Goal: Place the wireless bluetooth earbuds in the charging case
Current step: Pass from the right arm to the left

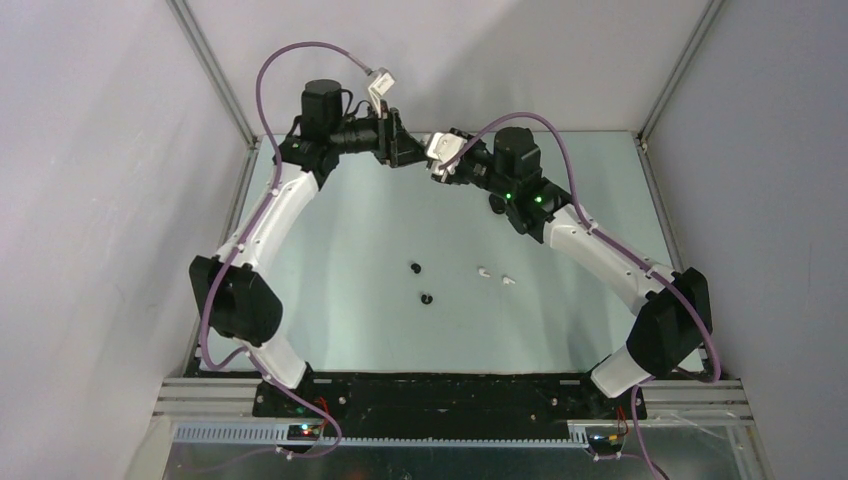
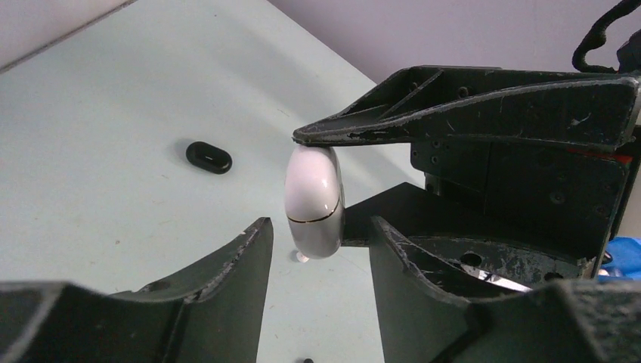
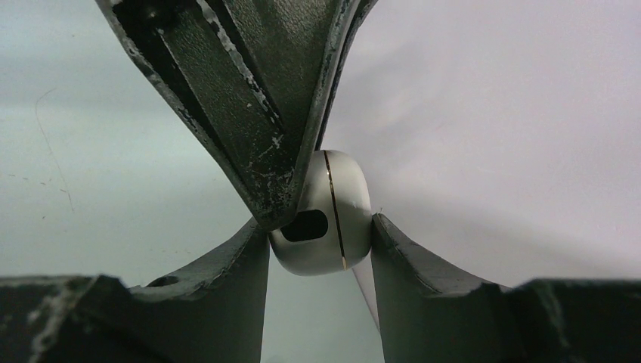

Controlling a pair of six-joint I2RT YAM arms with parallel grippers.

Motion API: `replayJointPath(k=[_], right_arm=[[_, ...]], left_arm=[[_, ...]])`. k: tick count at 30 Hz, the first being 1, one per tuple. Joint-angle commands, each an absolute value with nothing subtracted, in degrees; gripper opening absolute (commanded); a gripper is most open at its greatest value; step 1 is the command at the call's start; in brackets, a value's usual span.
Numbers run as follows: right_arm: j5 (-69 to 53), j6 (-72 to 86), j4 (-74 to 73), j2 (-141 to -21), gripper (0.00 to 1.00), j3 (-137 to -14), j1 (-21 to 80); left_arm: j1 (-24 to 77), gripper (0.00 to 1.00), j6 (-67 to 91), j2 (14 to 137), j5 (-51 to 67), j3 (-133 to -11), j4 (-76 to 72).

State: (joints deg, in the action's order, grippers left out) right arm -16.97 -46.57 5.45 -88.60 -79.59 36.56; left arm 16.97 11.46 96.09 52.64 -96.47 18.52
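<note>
The white charging case (image 3: 332, 219) is pinched between the fingers of my right gripper (image 3: 321, 227), held above the far middle of the table (image 1: 340, 230). My left gripper (image 2: 321, 227) faces it with its jaws open around the case's lower end (image 2: 314, 204), a small gap showing on each side. One left finger (image 3: 257, 121) overlaps the case in the right wrist view. In the top view the two grippers meet at the case (image 1: 438, 147). On the table lie two black earbuds (image 1: 415, 267) (image 1: 427, 298) and two white earbuds (image 1: 483, 271) (image 1: 508, 281).
A black pebble-shaped case (image 2: 209, 156) lies flat on the table, beside the right arm (image 1: 496, 204). Grey walls and metal frame rails (image 1: 215, 80) close in the table at the back and sides. The arm bases sit at the near edge (image 1: 450, 395).
</note>
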Motion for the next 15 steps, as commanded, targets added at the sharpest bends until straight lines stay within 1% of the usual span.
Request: replayJointPath(k=[1, 4, 9, 11, 12, 13, 14, 15], right_arm=[[-17.6, -47.4, 8.5, -88.8, 0.21, -79.8, 37.0], [-17.7, -47.3, 8.5, -88.8, 0.21, -79.7, 37.2], [-18.4, -48.4, 7.4, -89.0, 0.22, -79.7, 37.3], [-18.8, -49.2, 6.8, -89.1, 0.23, -79.7, 37.4], [-18.9, -49.3, 6.6, -89.0, 0.25, -79.8, 37.3], [-19.1, -49.8, 6.5, -89.2, 0.3, -79.8, 37.3], [-19.1, -49.9, 6.0, -89.1, 0.34, -79.8, 37.3], [-19.1, -50.1, 5.4, -89.2, 0.44, -79.8, 37.2]], left_arm=[[17.3, 0.51, 10.3, 96.8, 55.6, -99.6, 17.7], [17.3, 0.47, 10.6, 97.4, 55.9, -99.8, 17.7], [17.3, 0.34, 10.6, 98.3, 56.9, -100.5, 17.6], [17.3, 0.27, 10.4, 98.7, 57.5, -100.6, 17.7], [17.3, 0.2, 10.0, 98.8, 57.9, -100.7, 17.7], [17.2, 0.17, 9.8, 98.9, 58.1, -100.6, 17.7], [17.2, 0.1, 9.3, 99.0, 58.4, -100.6, 17.6], [17.2, 0.06, 8.8, 98.9, 58.7, -100.5, 17.6]])
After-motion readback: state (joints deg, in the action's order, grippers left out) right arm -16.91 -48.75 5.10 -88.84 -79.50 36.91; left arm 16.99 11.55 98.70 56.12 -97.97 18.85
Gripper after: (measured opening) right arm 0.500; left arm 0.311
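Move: The white charging case, pinched in the right hand's fingertips and only about 1 cm ahead and 1 cm left of that hand's point, stands between the left hand's open fingers, about 2 cm right of its point and 1 cm below. On the table roughly 28 cm below the left hand lie a black oval case, some 8 cm ahead and 15 cm right, and two white earbuds, about 9 cm back, 10 cm right and 11 cm back, 15 cm right. The left hand eases less than 1 cm down and to the right, onto the charging case, while its fingers close from a bit over half open to about a third and pinch the case's two sides near the seam, just beside the right fingertips. The right hand stays practically in place through this and keeps its grip on the case, so that both hands hold it at the end. ##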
